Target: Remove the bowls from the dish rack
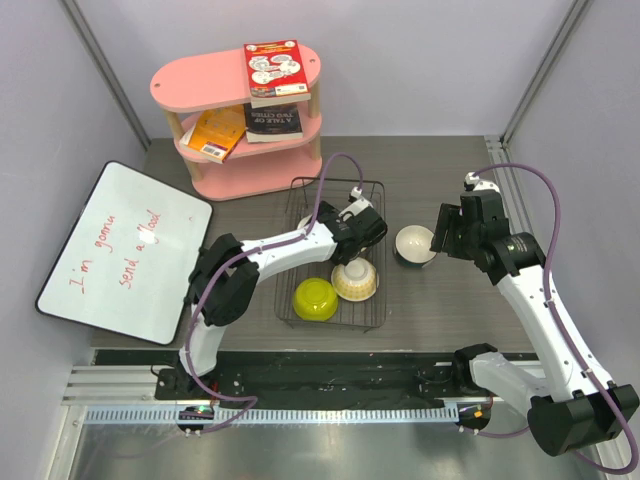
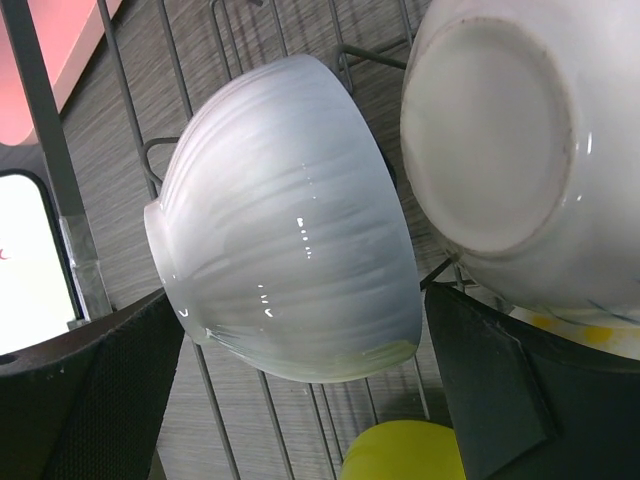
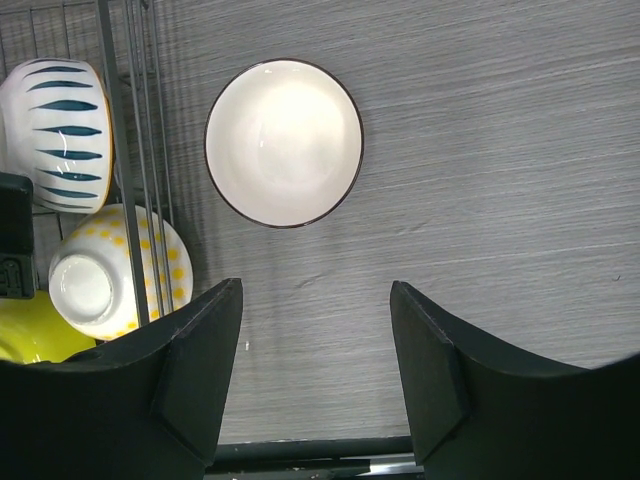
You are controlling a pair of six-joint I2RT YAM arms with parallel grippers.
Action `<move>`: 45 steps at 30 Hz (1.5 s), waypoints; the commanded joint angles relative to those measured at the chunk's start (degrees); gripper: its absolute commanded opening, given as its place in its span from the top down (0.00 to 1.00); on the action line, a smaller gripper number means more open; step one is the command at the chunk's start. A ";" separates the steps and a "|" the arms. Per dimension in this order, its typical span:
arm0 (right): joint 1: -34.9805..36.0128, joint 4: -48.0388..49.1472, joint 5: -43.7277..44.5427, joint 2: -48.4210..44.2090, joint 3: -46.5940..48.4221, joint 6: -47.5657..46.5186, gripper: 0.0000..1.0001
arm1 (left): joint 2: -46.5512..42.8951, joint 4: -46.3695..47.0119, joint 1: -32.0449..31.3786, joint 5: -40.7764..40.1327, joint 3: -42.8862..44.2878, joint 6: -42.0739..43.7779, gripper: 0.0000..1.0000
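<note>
The black wire dish rack [image 1: 381,262] sits mid-table. My left gripper [image 1: 360,230] is low inside it, jaws wide open on either side of a white ribbed bowl [image 2: 290,220] lying on its side; the gripper [image 2: 302,300] is not clamped on it. Next to it stands an upturned cream bowl with yellow dots [image 1: 355,281]. A yellow-green bowl [image 1: 315,299] lies at the rack's front. A teal-striped bowl [image 3: 55,135] is in the rack. A white dark-rimmed bowl [image 1: 414,244] stands upright on the table right of the rack. My right gripper [image 3: 315,290] is open and empty above the table beside it.
A pink three-tier shelf [image 1: 237,120] with books stands behind the rack. A whiteboard [image 1: 125,250] lies at the left. Rack tines [image 2: 125,110] stand beside the ribbed bowl. The rack's right wall [image 3: 112,150] runs just left of the dark-rimmed bowl [image 3: 284,142].
</note>
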 commanded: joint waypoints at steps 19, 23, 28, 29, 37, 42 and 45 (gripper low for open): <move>-0.62 1.75 -1.13 -1.45 1.78 0.79 0.34 | -5.81 6.95 -0.10 -6.81 -6.68 0.03 0.73; -0.71 1.84 -1.85 -1.53 0.99 1.24 0.34 | -6.60 5.45 -0.10 -7.34 -5.81 -0.06 0.87; -0.62 1.84 -1.84 -2.24 0.37 1.32 0.34 | -9.32 6.85 -0.10 -7.43 -6.42 0.82 0.96; -0.62 1.84 -2.02 -2.24 0.29 1.41 0.34 | -10.19 7.20 -0.02 -7.34 -6.68 0.99 0.98; -0.62 1.93 -1.85 -2.06 0.02 0.88 0.34 | -13.28 5.99 0.69 -3.83 -6.86 0.03 1.00; -0.71 2.63 -1.93 -1.27 -0.68 0.97 0.35 | -17.92 3.35 2.62 10.92 -6.51 -3.13 1.00; -0.71 3.33 -2.63 -0.92 -0.94 1.15 0.34 | -20.73 2.20 3.50 18.75 -6.42 -4.01 1.00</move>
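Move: The left hand's open fingers already straddle the plain white bowl lying on its side in the dish rack, its middle about 2 cm ahead, 1 cm left and 1 cm below. The blue-striped bowl sits 2 cm ahead and some 8 cm right; the yellow-dotted bowl 9 cm back and 8 cm right; the green bowl roughly 13 cm back and 1 cm left. From the right hand the white bowl lies some 25 cm left, 10 cm ahead and 12 cm lower. The left fingers close on the white bowl, pinching it between its foot on the left and its rim on the right, while the hand eases a little left and down. After a brief hold it lifts the bowl about 5 cm out of its place in the dish rack, drawing back slightly at the end as its left side dips some 10 degrees. ##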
